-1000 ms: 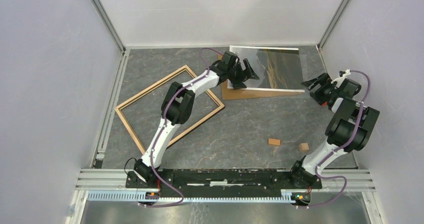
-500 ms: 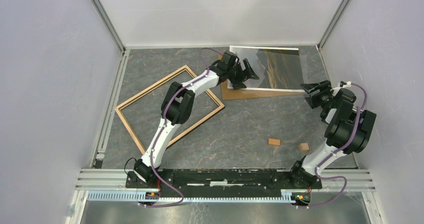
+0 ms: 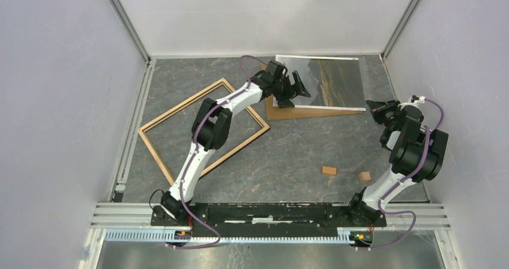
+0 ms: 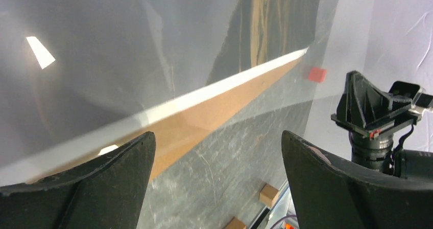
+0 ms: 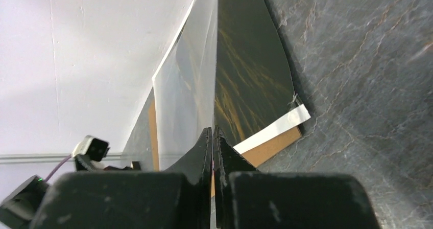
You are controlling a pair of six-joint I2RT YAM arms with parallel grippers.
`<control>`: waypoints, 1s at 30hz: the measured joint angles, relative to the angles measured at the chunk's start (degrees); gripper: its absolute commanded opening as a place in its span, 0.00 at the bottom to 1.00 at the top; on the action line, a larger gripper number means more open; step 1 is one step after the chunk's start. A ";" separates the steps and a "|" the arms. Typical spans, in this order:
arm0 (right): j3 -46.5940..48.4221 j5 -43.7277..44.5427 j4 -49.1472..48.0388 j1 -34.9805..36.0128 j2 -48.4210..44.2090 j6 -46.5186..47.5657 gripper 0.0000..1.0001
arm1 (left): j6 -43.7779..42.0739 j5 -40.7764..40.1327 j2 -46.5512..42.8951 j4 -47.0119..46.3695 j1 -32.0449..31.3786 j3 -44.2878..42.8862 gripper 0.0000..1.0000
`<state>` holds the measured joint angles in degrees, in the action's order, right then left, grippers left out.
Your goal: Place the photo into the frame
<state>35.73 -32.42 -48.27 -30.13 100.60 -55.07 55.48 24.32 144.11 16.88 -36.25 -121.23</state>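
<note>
The photo point(image 3: 336, 83), a dark landscape with a white margin and glare over its left half, lies at the back on a brown backing board point(image 3: 300, 113). The light wood frame point(image 3: 180, 105) lies flat to the left, under my left arm. My left gripper point(image 3: 295, 89) hovers open over the photo's near left corner; its wrist view shows the photo point(image 4: 153, 35) and board point(image 4: 204, 121) ahead of the wide jaws point(image 4: 218, 134). My right gripper point(image 3: 375, 107) is shut on the edge of a clear film over the photo, its tips point(image 5: 213, 129) pointing at the photo point(image 5: 245, 75) by its near right corner.
Two small wooden blocks point(image 3: 328, 170) point(image 3: 364, 176) lie on the table front right. A small red block point(image 4: 316, 74) sits beyond the photo's corner. Enclosure walls stand close on the left, back and right; the right arm is near the right wall.
My right gripper has swung left toward the photo's near right corner and gone from open to shut. The left arm has hardly moved.
</note>
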 measured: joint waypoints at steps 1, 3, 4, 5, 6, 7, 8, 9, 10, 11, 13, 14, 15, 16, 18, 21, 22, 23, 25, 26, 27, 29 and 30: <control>0.00 0.48 -0.22 0.02 0.02 0.07 0.00 | -0.61 -0.02 -0.70 1.16 0.00 0.02 0.99; 0.11 0.87 -0.39 0.04 -0.04 1.03 0.00 | -2.45 -0.17 -3.34 4.46 -0.07 0.26 0.99; 0.28 1.01 0.09 0.04 -0.17 1.75 0.00 | -3.61 -0.35 -5.20 5.81 -0.11 0.59 1.00; 0.74 1.11 1.60 0.04 -0.55 2.75 0.00 | -4.72 -0.59 -7.04 7.04 -0.13 1.01 1.00; 1.11 1.25 2.78 0.04 -0.98 3.54 0.00 | -6.25 -1.20 -9.84 8.35 -0.13 1.95 1.00; 1.75 1.31 4.87 0.04 -1.75 4.59 0.00 | -7.82 -1.81 -13.05 9.92 -0.13 2.95 1.00; 2.64 1.57 7.72 0.04 -3.08 5.97 0.00 | -9.53 -2.38 -16.61 11.45 -0.13 4.11 1.00; 3.50 1.73 10.43 0.04 -4.90 7.45 0.00 | -10.78 -3.28 -19.71 12.57 -0.07 5.03 1.00; 4.20 1.99 12.68 0.04 -6.86 8.68 0.00 | -12.70 -4.55 -24.09 14.03 0.02 6.56 1.00; 4.76 2.10 14.38 0.07 -8.72 9.73 0.00 | -13.97 -5.66 -27.45 15.32 0.09 7.52 1.00; 6.47 2.38 18.73 0.26 -13.60 12.17 0.00 | -17.22 -9.31 -36.46 17.94 0.26 10.38 1.00; 7.06 2.49 20.02 0.50 -15.41 13.03 0.00 | -18.51 -10.86 -40.48 19.12 0.31 11.56 1.00; 7.87 2.71 21.94 0.87 -17.49 14.10 0.00 | -19.61 -12.92 -44.35 20.17 0.37 12.70 1.00; 8.57 2.99 23.71 1.29 -19.17 15.02 0.00 | -20.55 -14.95 -47.91 21.16 0.46 13.73 1.00; 10.73 3.96 28.39 2.97 -22.40 17.44 0.00 | -21.68 -18.43 -54.05 22.77 0.52 15.56 1.00; 15.78 6.27 36.52 7.34 -26.01 21.18 0.00 | -23.04 -23.69 -62.05 24.74 0.57 18.34 1.00; 18.14 7.52 39.69 9.25 -27.08 22.62 0.00 | -23.37 -25.09 -64.11 25.31 0.55 19.08 1.00; 20.20 8.52 42.14 10.93 -27.93 23.80 0.00 | -23.61 -26.56 -65.79 25.77 0.55 19.65 1.00; 25.90 12.07 48.26 15.54 -29.55 26.34 0.00 | -24.04 -29.03 -68.28 26.80 0.55 20.61 1.00; 28.22 13.40 50.05 17.49 -30.12 27.26 0.00 | -24.24 -30.29 -69.20 27.26 0.55 20.98 1.00; 30.71 14.73 52.15 20.00 -30.60 28.15 0.00 | -24.46 -31.06 -69.83 27.52 0.57 21.29 1.00; 35.63 17.79 55.65 25.11 -31.23 29.62 0.00 | -24.90 -32.98 -70.86 28.00 0.55 21.84 1.00; 37.83 19.15 57.20 27.78 -31.28 30.10 0.00 | -25.27 -33.75 -71.25 28.20 0.55 22.01 1.00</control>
<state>73.56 -13.28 8.93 -2.35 69.32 -24.97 30.22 -9.43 72.86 45.08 -35.70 -99.22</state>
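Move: The right hand, its fingers shut on the edge of a clear sheet, has the photo's middle about 17 cm to its left, 16 cm ahead and 9 below; the brown board under the photo is some 20 cm left and 12 ahead, the red cube 8 cm right and 4 back. From the open left hand the frame's middle lies roughly 39 cm left and 12 back, the photo's about 10 cm right and 12 ahead. Still pinching the clear sheet's edge, the right hand pulls it up nearly 30 cm, later swinging about 14 cm left as well, rolling its left side down. The left hand leaves the photo's near edge, wide open, rising fast and going left and back until high over the frame's right part, its fingers turning from rightward to mostly forward. ##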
